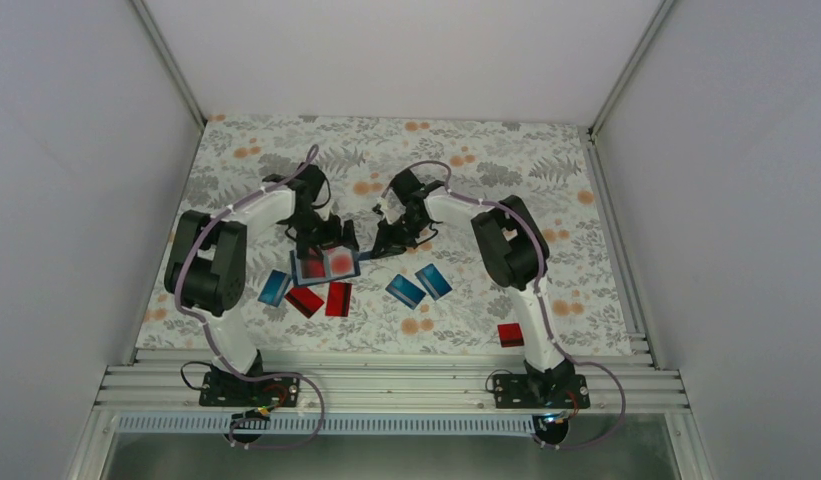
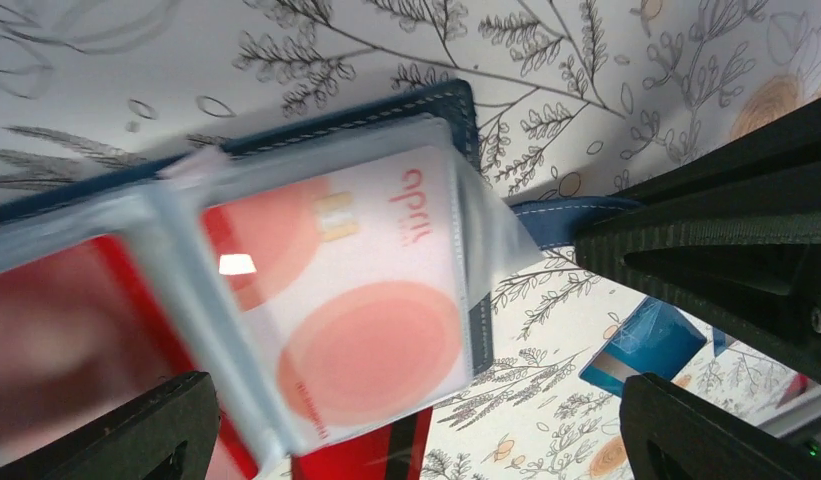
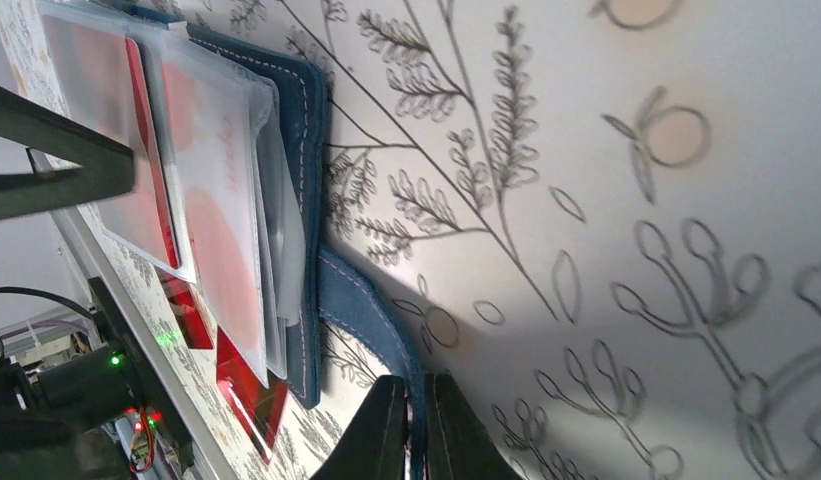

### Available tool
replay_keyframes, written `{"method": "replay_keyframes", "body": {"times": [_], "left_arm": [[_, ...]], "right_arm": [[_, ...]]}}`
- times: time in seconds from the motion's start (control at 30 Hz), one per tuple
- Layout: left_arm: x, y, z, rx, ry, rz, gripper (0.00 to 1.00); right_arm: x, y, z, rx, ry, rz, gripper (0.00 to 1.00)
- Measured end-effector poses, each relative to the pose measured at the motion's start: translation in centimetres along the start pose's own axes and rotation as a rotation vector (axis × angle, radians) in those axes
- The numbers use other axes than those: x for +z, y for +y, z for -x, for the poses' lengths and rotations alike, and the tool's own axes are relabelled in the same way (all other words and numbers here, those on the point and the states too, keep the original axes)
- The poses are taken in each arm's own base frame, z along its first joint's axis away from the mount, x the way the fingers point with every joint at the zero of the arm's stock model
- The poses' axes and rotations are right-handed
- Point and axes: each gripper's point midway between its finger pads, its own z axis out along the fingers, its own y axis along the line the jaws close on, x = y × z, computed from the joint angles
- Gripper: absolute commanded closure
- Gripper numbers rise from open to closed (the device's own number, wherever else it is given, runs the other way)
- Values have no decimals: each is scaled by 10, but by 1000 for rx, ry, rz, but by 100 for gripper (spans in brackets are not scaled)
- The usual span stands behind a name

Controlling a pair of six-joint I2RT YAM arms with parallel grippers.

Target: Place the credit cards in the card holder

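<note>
The navy card holder (image 1: pixel 326 266) lies open on the floral cloth, its clear sleeves showing a white card with red circles (image 2: pixel 366 300) and a red card (image 2: pixel 76 330). My left gripper (image 1: pixel 320 244) hovers open just over it, fingers (image 2: pixel 136 430) wide apart and holding nothing. My right gripper (image 3: pixel 418 425) is shut on the holder's blue closure tab (image 3: pixel 361 300), just right of the holder (image 3: pixel 304 150). Loose credit cards lie nearer the arms: a blue one (image 1: pixel 274 288), two red ones (image 1: pixel 304 301) (image 1: pixel 338 298) and two blue ones (image 1: pixel 405 291) (image 1: pixel 433 281).
Another red card (image 1: pixel 510 335) lies beside the right arm's base link near the table's front edge. White walls close in the table on the left, back and right. The aluminium rail (image 1: pixel 386 385) runs along the front.
</note>
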Motion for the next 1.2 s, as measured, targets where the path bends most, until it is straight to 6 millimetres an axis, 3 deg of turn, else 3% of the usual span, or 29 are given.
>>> {"method": "replay_keyframes", "body": {"times": [0.2, 0.33, 0.5, 0.63, 1.2], "left_arm": [[-36, 7, 7, -5, -94, 34, 0], [-58, 29, 4, -52, -170, 42, 0], [-35, 72, -26, -168, -111, 69, 0], [-14, 84, -48, -226, -53, 59, 0], [-12, 64, -33, -250, -131, -88, 0]], "right_arm": [[-6, -6, -2, 12, -4, 1, 96], [-6, -7, -3, 4, -3, 1, 96], [-6, -7, -3, -8, -2, 0, 96], [-6, -7, -4, -20, 0, -1, 96], [-9, -10, -10, -34, 26, -12, 96]]}}
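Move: The card holder lies open almost under the wide-open left hand, its middle about 1 cm back, 1 cm left and 4 cm below. Two red cards lie some 9 cm back, one 4 cm left and one 3 cm right; a blue card is 6 cm back and 11 cm left. From the right hand, pinching the strap, the holder's middle is 10 cm left and 2 cm back, a striped blue card 8 cm back and 7 cm right. Towards the card holder's left end, the left hand arcs up about 4 cm and swings left over the left page, then drops and draws back to its near left corner, before easing some 2 cm right and forward. It turns about 15 degrees counter-clockwise, fingers wide open; contact at that corner can't be made out. The right hand keeps its pinch on the strap, creeping 1.5 cm right. ##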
